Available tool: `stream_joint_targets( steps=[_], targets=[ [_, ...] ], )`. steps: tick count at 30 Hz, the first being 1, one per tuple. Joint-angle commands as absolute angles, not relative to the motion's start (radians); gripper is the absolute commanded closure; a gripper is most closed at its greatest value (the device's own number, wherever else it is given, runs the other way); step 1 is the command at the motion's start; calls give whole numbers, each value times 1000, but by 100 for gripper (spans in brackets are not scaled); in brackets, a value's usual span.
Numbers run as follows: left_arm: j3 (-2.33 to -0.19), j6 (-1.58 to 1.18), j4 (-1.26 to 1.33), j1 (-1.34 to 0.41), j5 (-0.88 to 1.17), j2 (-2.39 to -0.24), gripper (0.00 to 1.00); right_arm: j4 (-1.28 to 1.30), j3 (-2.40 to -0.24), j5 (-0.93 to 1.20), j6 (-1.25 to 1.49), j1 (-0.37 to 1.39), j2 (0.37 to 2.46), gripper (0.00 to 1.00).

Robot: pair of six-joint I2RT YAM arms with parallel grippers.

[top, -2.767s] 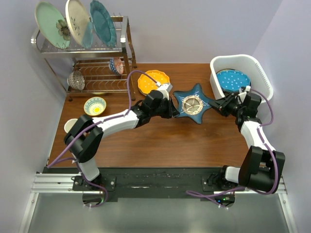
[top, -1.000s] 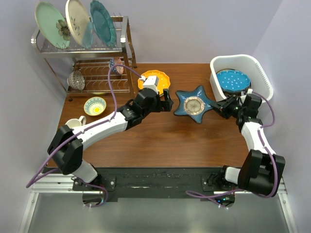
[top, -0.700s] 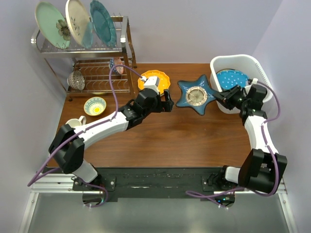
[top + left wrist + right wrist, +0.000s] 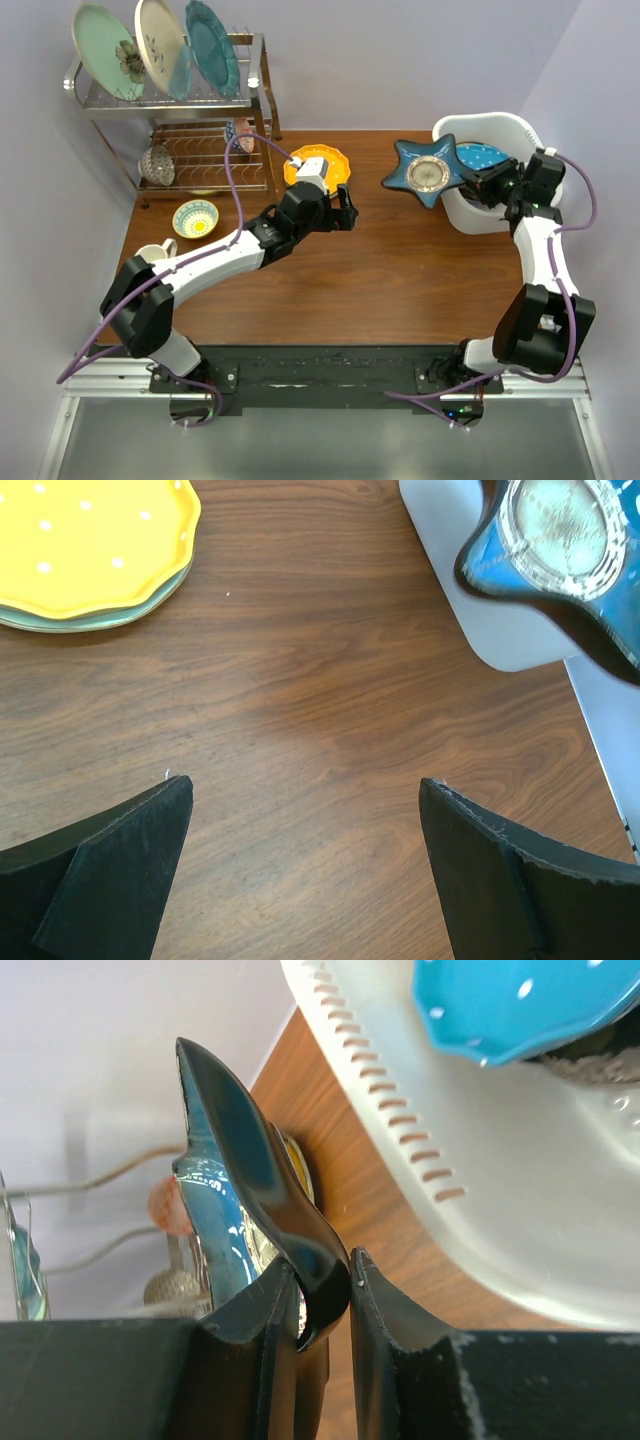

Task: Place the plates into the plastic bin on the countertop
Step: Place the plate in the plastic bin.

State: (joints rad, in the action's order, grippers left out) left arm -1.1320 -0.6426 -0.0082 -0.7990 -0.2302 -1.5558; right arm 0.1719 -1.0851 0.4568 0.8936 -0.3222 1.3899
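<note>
My right gripper [image 4: 479, 184] [image 4: 320, 1278] is shut on one arm of the blue star-shaped plate [image 4: 428, 172] [image 4: 238, 1165]. It holds the plate tilted in the air at the left rim of the white plastic bin [image 4: 503, 122] [image 4: 400, 1120]. A blue dotted plate [image 4: 487, 158] [image 4: 520, 1000] lies inside the bin. The yellow scalloped plate [image 4: 336, 160] [image 4: 90, 540] rests on the table, stacked on a pale plate. My left gripper [image 4: 346, 216] [image 4: 305, 792] hangs open over bare wood just in front of it. The star plate [image 4: 560, 540] and the bin [image 4: 490, 630] also show in the left wrist view.
A chrome wire rack [image 4: 170, 100] stands at the back left with three large upright plates. A small patterned bowl [image 4: 195, 217] and a cup [image 4: 148, 257] sit at the left edge. A speckled bowl [image 4: 157, 165] stands in the rack's lower tier.
My right gripper has taken the star plate over from the left one and carried it back and to the right, up to the bin's rim. The left arm has opened its gripper and moved away to the left.
</note>
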Motion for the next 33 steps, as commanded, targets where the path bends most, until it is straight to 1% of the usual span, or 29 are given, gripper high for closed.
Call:
stream_joint_targets(
  steps=[1, 13, 17, 21, 33],
  targets=[
    [-1143, -624, 40, -795, -218, -1554, 0, 40, -1206, 446, 1009, -341, 1387, 100],
    [-1157, -609, 35, -793, -195, -1562, 0, 48, -1281, 348, 1052, -377, 1442, 100],
    [-1158, -603, 32, -790, -192, -1562, 0, 11, -1249, 272, 1101, -403, 1437, 100],
    [-1160, -597, 31, -784, -190, -1566, 0, 9, -1262, 200, 1120, -422, 1439, 100],
    [-1166, -591, 35, -776, -153, -1585, 0, -15, -1247, 120, 1184, -440, 1479, 100]
  ],
)
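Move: The right hand already pinches one point of the blue star plate, whose middle sticks out some 8 cm to its left and 1 cm ahead. The bin it is bound for has its middle roughly 10 cm to the right of this hand, 3 cm ahead and 14 cm below; the dotted blue plate inside lies about 8 cm right, 5 cm ahead and 15 cm down. From the left hand the bin is about 37 cm right, 9 cm ahead and 11 cm lower. Keeping its pinch on one point of the star plate, the right hand carries it about 11 cm to the right, at first also a little forward, in over the bin and the dotted plate. The wrist swings the plate clockwise by nearly 30 degrees on the way; height hardly changes, and the fingers stay shut. ##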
